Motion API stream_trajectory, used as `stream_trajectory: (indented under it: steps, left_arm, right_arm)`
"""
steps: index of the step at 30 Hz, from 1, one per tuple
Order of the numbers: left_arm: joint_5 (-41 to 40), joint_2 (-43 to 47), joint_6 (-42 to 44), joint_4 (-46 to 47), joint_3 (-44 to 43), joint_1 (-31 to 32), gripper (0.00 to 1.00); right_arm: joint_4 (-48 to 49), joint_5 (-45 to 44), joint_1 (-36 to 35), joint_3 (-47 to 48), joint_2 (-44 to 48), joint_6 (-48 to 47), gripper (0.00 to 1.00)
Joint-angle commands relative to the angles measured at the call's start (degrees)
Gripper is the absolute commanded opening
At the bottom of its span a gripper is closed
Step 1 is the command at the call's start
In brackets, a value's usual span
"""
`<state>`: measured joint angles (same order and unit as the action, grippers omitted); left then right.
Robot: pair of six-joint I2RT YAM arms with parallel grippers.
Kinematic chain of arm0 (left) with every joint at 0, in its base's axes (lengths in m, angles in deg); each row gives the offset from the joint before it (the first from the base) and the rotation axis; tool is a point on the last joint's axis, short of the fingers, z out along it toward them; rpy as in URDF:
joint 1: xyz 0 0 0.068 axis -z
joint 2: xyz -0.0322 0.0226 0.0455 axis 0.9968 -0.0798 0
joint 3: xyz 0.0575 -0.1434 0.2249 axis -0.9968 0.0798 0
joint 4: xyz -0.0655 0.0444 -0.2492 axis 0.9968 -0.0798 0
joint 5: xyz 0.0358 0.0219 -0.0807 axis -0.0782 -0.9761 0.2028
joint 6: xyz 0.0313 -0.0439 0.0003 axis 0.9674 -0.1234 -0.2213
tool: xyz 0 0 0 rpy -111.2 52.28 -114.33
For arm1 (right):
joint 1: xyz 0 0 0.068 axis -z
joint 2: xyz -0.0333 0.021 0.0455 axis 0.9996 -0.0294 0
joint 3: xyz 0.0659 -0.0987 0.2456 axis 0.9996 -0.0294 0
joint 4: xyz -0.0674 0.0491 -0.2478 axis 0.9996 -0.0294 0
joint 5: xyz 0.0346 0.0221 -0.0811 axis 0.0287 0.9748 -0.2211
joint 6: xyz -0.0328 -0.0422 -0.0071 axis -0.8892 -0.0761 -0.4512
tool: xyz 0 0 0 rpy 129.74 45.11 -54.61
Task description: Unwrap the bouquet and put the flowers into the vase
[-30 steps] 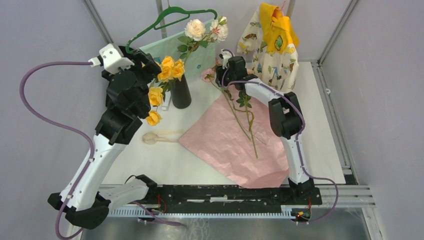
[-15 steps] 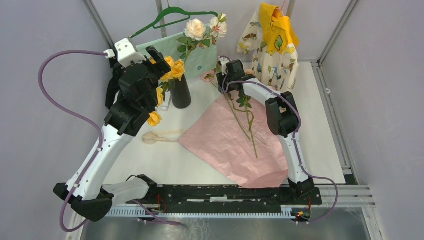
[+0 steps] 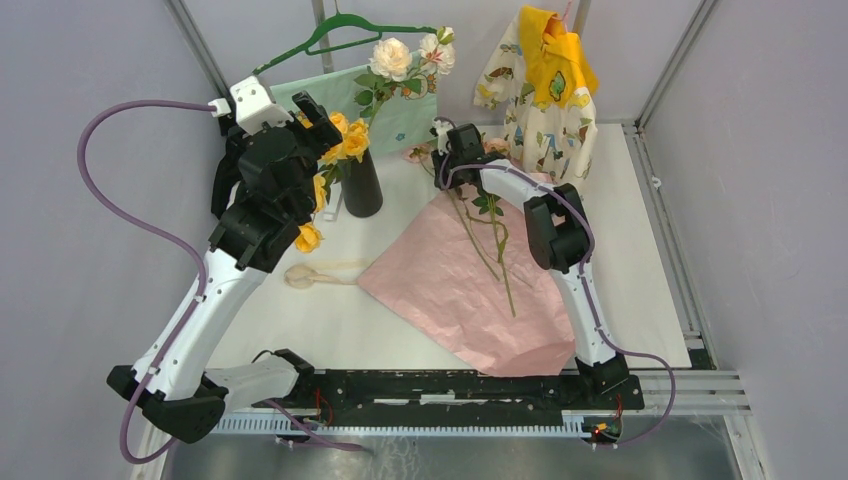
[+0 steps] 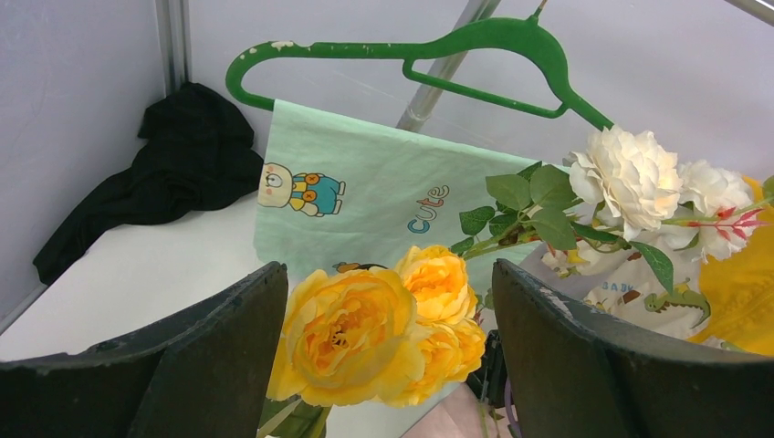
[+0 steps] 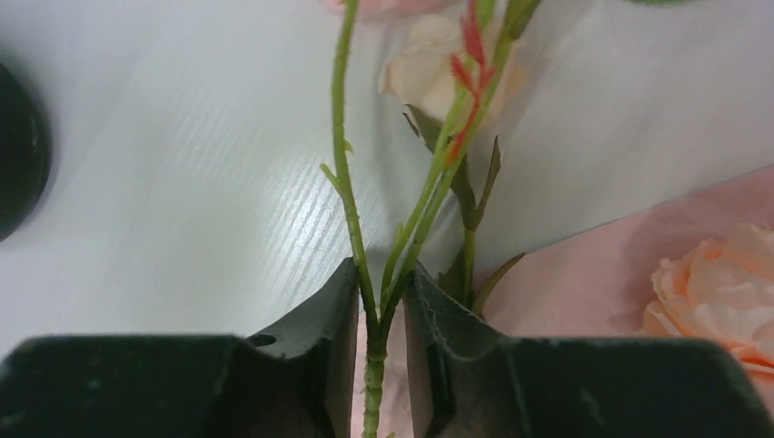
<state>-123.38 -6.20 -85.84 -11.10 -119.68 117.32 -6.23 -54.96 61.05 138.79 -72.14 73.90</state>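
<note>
The black vase point(image 3: 362, 185) stands at the back left and holds yellow roses point(image 3: 345, 138) and tall cream roses point(image 3: 390, 58). My left gripper point(image 3: 318, 112) hovers open beside the yellow blooms; in the left wrist view the yellow roses point(image 4: 365, 333) sit between its wide-apart fingers point(image 4: 219, 356) without touching them. The pink wrapping paper point(image 3: 460, 290) lies flat on the table with a long green flower stem point(image 3: 490, 240) across it. My right gripper point(image 3: 447, 160) is down at the paper's far corner. Its jaws point(image 5: 381, 274) have drawn in on that stem point(image 5: 374, 365), whose forked branches touch both fingertips.
A green hanger with a mint cloth point(image 3: 400, 110) leans behind the vase. A child's yellow garment point(image 3: 545, 90) hangs at the back right. A bundle of pale twine lies left of the paper. A black cloth bundle point(image 4: 155, 173) sits in the back left corner. A pink rose point(image 5: 721, 283) rests on the paper.
The left arm has shifted only slightly, keeping its open gripper beside the yellow roses. The right gripper's jaws have narrowed around the stem and the wrist has shifted slightly.
</note>
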Motion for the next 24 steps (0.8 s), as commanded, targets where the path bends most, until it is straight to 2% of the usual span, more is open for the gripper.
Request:
stream_trajectory:
  steps: [1, 4, 8, 20, 24]
  left_arm:
    - [-1.33, 0.07, 0.48, 0.70, -0.81, 0.06, 0.88]
    - [-1.46, 0.00, 0.57, 0.64, -0.86, -0.02, 0.88]
    - [-1.73, 0.06, 0.63, 0.63, -0.67, 0.03, 0.88]
    - [-1.82, 0.45, 0.56, 0.45, -0.65, 0.03, 0.88]
    - [-1.64, 1.16, 0.46, 0.48, -0.54, 0.01, 0.88]
  right_arm:
    - [2.07, 1.35, -0.23, 0.16, 0.75, 0.18, 0.21]
    - [4.92, 1.83, -0.24, -2.48, 3.63, 0.99, 0.08]
    - [8.26, 3.16, -0.24, -6.69, 10.02, 1.88, 0.00]
    - [18.83, 12.92, -0.05, -23.98, 31.36, 7.35, 0.01]
    - [22.06, 15.67, 0.01, -30.98, 38.10, 8.57, 0.11]
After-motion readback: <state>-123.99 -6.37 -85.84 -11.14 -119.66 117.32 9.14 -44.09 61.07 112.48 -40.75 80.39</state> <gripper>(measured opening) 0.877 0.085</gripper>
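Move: The flower stem lies between the right hand's partly open fingers, at the hand point. The pink blossom is about 7 cm ahead and 4 to the left, the peach flower some 6 ahead and 10 to the right, both near the hand's height. The black vase stands roughly 15 cm left and 5 back, its middle about 8 higher. From the left hand, the stem is some 20 cm ahead, 22 right and 42 below. The right fingers pinch shut on the stem, then lift it some 18 cm while drawing back about 7. ##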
